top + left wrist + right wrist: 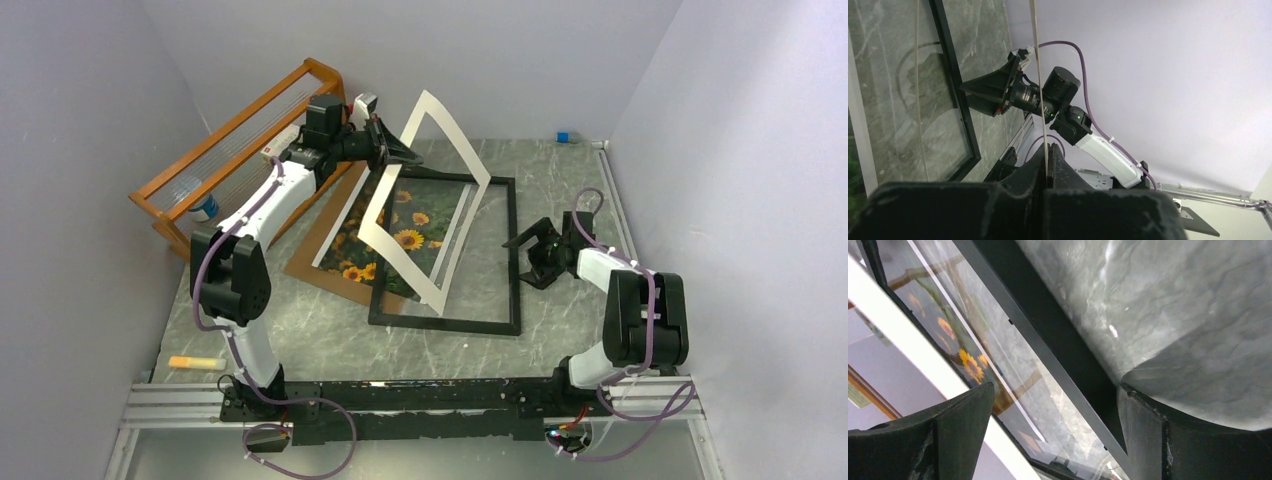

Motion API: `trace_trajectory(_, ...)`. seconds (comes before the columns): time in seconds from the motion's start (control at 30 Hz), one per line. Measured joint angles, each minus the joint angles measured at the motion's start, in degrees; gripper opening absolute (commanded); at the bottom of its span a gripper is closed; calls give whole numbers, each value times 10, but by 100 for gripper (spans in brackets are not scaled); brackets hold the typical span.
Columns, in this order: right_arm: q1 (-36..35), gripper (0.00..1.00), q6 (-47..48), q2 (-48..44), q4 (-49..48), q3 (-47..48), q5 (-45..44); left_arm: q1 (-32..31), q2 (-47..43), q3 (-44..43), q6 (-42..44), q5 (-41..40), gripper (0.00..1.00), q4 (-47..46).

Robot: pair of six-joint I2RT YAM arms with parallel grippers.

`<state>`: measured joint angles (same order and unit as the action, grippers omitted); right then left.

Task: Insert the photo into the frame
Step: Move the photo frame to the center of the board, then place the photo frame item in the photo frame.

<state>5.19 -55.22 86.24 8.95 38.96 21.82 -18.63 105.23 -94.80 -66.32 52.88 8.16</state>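
Note:
The frame (515,255), thin black border with glass, lies flat mid-table. The sunflower photo (408,238) lies flat under the frame's left part and on a brown board. My left gripper (405,155) is shut on the white mat border (398,268) and holds it tilted up over the photo. In the left wrist view the mat's thin edge (1040,100) is pinched at my gripper (1048,162). My right gripper (530,250) stands open at the frame's right side. Its wrist view shows its jaws (1053,405) straddling the black border (1058,330), with sunflowers (970,365) showing behind the glass.
An orange wooden rack (240,125) stands at the back left with a small white-and-blue item (205,208) beside it. The brown backing board (320,260) lies under the photo's left side. An orange marker (195,362) lies near the left arm's base. Walls close in on both sides.

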Motion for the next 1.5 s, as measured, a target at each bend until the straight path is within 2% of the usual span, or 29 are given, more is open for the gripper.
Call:
trace_trajectory(0.13, -18, 96, -18, -10, 8, -5, -10, 0, 0, 33, -9, -21, 3, -20)
trace_trajectory(0.43, -17, 95, -15, -54, 82, -4, -105, 0, 0, 128, -47, -83, 3, -78)
trace_trajectory(0.83, -16, 93, -1, -55, 95, -3, -125, 0, -4, 249, 23, -174, 3, -101)
trace_trajectory(1.2, -16, 92, 2, -54, 94, -3, -127, -8, 1, 264, 37, -171, 7, -131)
trace_trajectory(1.4, -16, 91, 2, -54, 94, -4, -129, -30, 49, 255, 37, -157, 6, -138)
trace_trajectory(1.5, -16, 91, 3, -54, 94, -3, -129, -37, 65, 254, 37, -155, 12, -129)
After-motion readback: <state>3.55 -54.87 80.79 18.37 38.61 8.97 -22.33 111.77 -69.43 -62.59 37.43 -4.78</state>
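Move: The left hand already grips the white mat by its left side, high over the board; the photo frame it is meant for has its middle about 9 cm to the right, 4 cm nearer the base and some 30 cm below. The photo lies at that same depth, roughly 5 cm ahead and 3 cm left of this hand. For the right hand, open at the frame's right bar, the frame's middle is about 16 cm left, 2 cm ahead and 2 cm lower. The left hand, keeping its nearly shut fingers on the mat's left side, brings it down some 21 cm into the photo frame, with a slight swing forward and left that comes back again, while the wrist tips the fingers about 15 degrees further down. After a last centimetre to the left, the right hand, still wide open, leaves off pushing the frame's right bar and draws back and to the right by about 4 cm, then stays there beside it. ##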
